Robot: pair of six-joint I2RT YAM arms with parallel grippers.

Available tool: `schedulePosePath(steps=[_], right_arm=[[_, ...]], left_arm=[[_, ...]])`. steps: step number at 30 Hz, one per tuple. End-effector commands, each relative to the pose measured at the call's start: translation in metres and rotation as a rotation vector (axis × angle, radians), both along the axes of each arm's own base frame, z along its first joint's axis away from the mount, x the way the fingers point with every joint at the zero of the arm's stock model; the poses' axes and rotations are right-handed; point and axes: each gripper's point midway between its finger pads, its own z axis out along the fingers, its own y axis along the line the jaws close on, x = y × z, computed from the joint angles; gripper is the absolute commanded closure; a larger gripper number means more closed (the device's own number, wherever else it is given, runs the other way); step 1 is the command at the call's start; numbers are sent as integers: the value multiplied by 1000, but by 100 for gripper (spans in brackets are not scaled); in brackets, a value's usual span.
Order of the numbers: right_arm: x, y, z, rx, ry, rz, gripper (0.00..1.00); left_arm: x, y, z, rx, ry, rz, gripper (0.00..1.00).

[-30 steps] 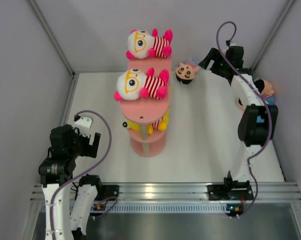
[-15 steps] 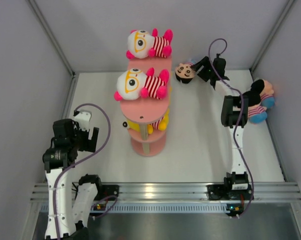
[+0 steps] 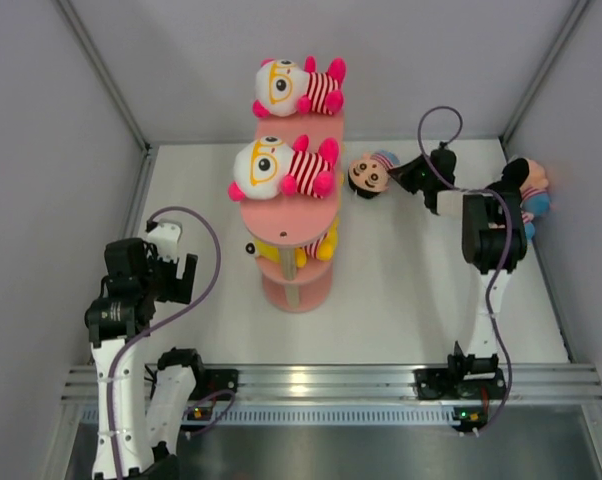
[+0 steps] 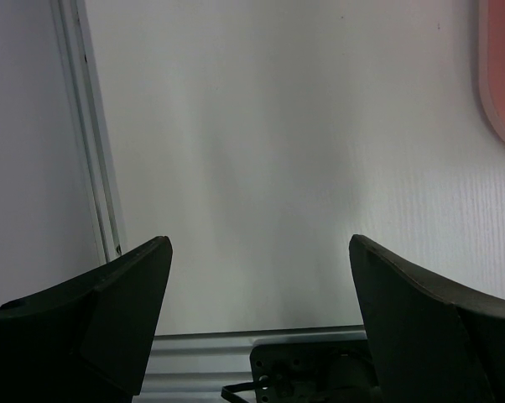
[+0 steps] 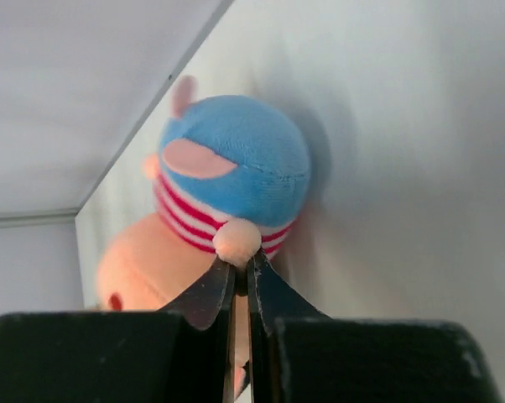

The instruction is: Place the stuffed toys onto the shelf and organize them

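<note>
The salmon-pink shelf [image 3: 289, 216] stands left of centre. A white-faced toy with orange glasses [image 3: 296, 88] lies on its top tier, a second one [image 3: 280, 168] on the middle tier, and a yellow bear [image 3: 324, 244] on the lowest. A black-haired doll [image 3: 367, 173] in a striped shirt and blue trousers [image 5: 233, 159] lies just right of the shelf. My right gripper [image 3: 409, 176] [image 5: 240, 264] is shut on its small peach limb [image 5: 236, 240]. My left gripper [image 3: 167, 279] [image 4: 261, 252] hangs open with nothing in it, near the left wall.
Two more black-haired dolls lie against the right wall behind my right arm. A corner of the shelf's pink base [image 4: 502, 75] shows in the left wrist view. White walls close in the table on three sides.
My right gripper came in from the back right corner to the black-haired doll and shut on its limb; the doll shifted slightly toward the front. My left arm drew back a little and stays open.
</note>
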Motion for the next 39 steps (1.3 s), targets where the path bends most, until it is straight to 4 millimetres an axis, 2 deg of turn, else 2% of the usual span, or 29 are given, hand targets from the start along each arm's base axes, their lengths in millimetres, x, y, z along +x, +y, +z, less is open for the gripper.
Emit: schedulePosePath(steps=[1,2,3,4,5,6,7,8,10,11,12,13,15,17,18,21,23,26,29,32,33,35,37,39], right_arm=[[-30,0,110,24,-263,-58,100],[-54,-2,82,18,-203,-79,100],[-69,2,106,49,-253,-85,100],[-80,3,105,61,-255,-91,100],[-103,3,79,65,-200,-95,100],[-113,8,95,105,-243,-95,100],[-123,8,93,119,-243,-102,100],[-143,6,71,117,-196,-119,100],[-162,18,81,167,-212,-116,100],[-177,21,73,183,-209,-111,100],[-186,29,86,232,-248,-96,100],[-191,31,112,286,-354,-85,100],[-205,32,116,353,-365,-101,100],[-211,37,121,372,-373,-103,100],[-217,46,127,381,-382,-82,100],[-227,58,132,384,-386,-91,100],[-226,61,129,361,-373,-127,100],[-225,83,132,358,-366,-108,100],[-219,108,107,400,-285,-84,100],[-214,127,113,476,-304,-55,100],[-214,137,100,492,-270,-43,100],[-210,150,103,517,-279,-27,100],[-211,163,83,485,-227,-12,100],[-214,171,75,463,-190,5,98]], left_arm=[[8,-2,17,10,-89,-24,7],[8,-2,18,9,-89,-22,8],[8,-3,20,11,-98,-30,8],[8,-4,21,10,-102,-33,7],[8,-5,22,11,-105,-36,7],[7,-5,24,10,-113,-40,7],[8,-6,25,9,-116,-41,7],[7,-6,26,10,-119,-44,7],[7,-9,27,8,-124,-53,7],[7,-9,28,9,-129,-57,7],[7,-10,27,10,-127,-60,7],[7,-11,29,8,-132,-64,7],[7,-12,29,8,-133,-72,7],[6,-13,30,8,-136,-75,7],[6,-12,30,9,-136,-73,7],[5,-13,30,8,-140,-78,7],[5,-13,29,11,-139,-78,7],[5,-13,29,10,-138,-79,7],[5,-13,29,10,-139,-77,7],[5,-12,29,11,-139,-75,7],[5,-13,29,11,-138,-76,7],[6,-13,28,11,-136,-76,7],[6,-13,28,12,-136,-77,7],[6,-13,28,12,-136,-77,7]])
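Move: My right hand already holds the blue-trousered toy by its small pale paw; the toy's middle is about 5 cm to the left, 3 cm ahead and a little below. The free spot on the shelf's lower tier is some 18 cm back and 25 cm left, about level. From this hand, the yellow toy in the shelf is about 30 cm back, 26 cm left and 12 cm higher. The lower-tier spot is some 23 cm ahead and 26 cm right of my left hand, about 14 cm below. I keep my right fingers shut on the paw and carry the toy back towards me about 22 cm, bobbing up, down and up again. Then I swing it left some 15 cm towards the open side of the shelf, sinking about 5 cm as I bring it in under the deck, while the wrist rolls about 20 degrees, its left side rising. ##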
